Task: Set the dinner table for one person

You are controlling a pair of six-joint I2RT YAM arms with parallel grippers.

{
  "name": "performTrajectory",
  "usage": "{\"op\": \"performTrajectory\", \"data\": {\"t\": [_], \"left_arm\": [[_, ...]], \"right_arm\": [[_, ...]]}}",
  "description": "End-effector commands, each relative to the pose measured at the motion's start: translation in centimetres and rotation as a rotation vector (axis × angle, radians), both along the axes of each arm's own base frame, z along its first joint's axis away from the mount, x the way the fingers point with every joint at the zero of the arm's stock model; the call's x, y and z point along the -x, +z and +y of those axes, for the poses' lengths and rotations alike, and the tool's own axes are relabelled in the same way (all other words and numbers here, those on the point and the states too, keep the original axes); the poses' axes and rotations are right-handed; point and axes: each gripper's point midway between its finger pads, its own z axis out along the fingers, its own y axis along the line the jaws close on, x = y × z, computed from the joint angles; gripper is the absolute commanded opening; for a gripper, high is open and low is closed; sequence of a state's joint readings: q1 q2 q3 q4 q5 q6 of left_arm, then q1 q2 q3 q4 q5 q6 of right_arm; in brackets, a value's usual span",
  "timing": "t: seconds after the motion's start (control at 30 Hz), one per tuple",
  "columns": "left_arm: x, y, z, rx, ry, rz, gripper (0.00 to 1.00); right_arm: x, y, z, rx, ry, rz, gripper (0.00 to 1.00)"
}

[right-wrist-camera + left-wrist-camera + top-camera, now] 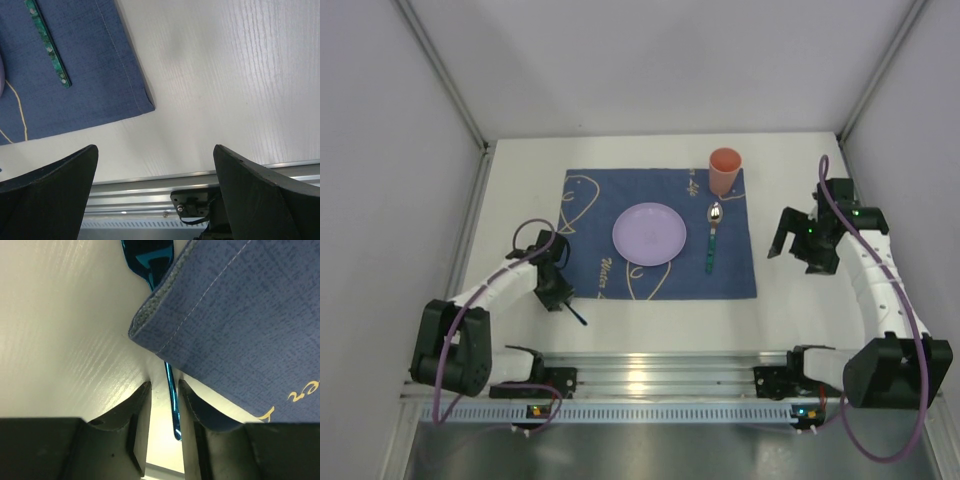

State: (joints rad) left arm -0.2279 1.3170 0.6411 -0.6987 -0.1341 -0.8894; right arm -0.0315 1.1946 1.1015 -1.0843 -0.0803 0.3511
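Note:
The white dinner table carries a dark blue cloth with a lilac plate, an orange cup and a green-handled spoon. My left gripper is low at the cloth's near left corner. In the left wrist view its jaws stand narrowly apart around the thin handle of a shiny blue utensil lying on the table. The handle is close to the right finger, and part of it passes under the raised cloth corner. My right gripper is wide open and empty, right of the cloth.
An aluminium rail runs along the near table edge and shows in the right wrist view. Grey walls enclose the left, right and back sides. The spoon's green handle lies on the cloth near its right edge.

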Motion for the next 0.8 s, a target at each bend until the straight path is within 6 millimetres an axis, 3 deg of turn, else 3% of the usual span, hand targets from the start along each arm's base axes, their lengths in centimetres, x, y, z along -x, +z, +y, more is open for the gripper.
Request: {"op": "performTrajectory", "data": {"t": [0.0,0.1,0.17,0.23,0.37,0.53,0.67,0.77], "left_arm": [[0.4,-2.4,3.0,-0.131,0.065,0.007,0.32],[0.5,-2.8,4.0,-0.176,0.106,0.049,0.19],[0.7,-3.3,4.4,-0.199,0.108,0.085,0.16],[0.1,-3.2,4.8,-0.215,0.112,0.086,0.03],[-0.2,-2.8,5.3,-0.222,0.125,0.089,0.00],[0.3,0.6,6.6,-0.231,0.183,0.029,0.00],[-1.8,4.5,6.6,-0.182,0.216,-0.100,0.00],[-3.5,7.0,7.9,-0.219,0.216,-0.145,0.00]], "right_arm": [[-1.0,1.3,0.1,0.013,0.021,-0.046,1.00],[-1.0,1.0,0.3,0.005,0.027,-0.037,1.00],[-0.9,0.9,0.5,-0.001,0.033,-0.028,1.00],[-1.0,0.9,0.5,-0.001,0.037,-0.027,1.00],[-1.2,1.0,0.6,-0.001,0.038,-0.024,1.00],[-1.4,1.4,0.4,0.005,0.034,-0.034,1.00],[-1.4,1.3,0.3,0.010,0.028,-0.032,1.00],[-1.2,1.0,0.4,0.008,0.029,-0.026,1.00]]}}
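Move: The fork lies at the left hand's fingertips, its handle already between the part-open fingers; its middle is about 3 cm ahead and 3 cm left, barely 1 cm below. The placemat's near-left corner overlaps the fork, some 4 cm ahead and 4 cm left, and the plate's middle is roughly 19 cm ahead and 20 cm right. From the right hand, the fork lies about 55 cm left, 1 cm back and 15 cm down. Staying down at the table, the left hand creeps about 1 cm forward and slightly left while its fingers shut from about a third open and pinch the fork's handle nearer its free end than its head. It then draws the fork some 5 cm left, out from under the placemat's corner and away from the plate, rising nearly 4 cm, mostly late, as the wrist turns about 10 degrees counter-clockwise. ##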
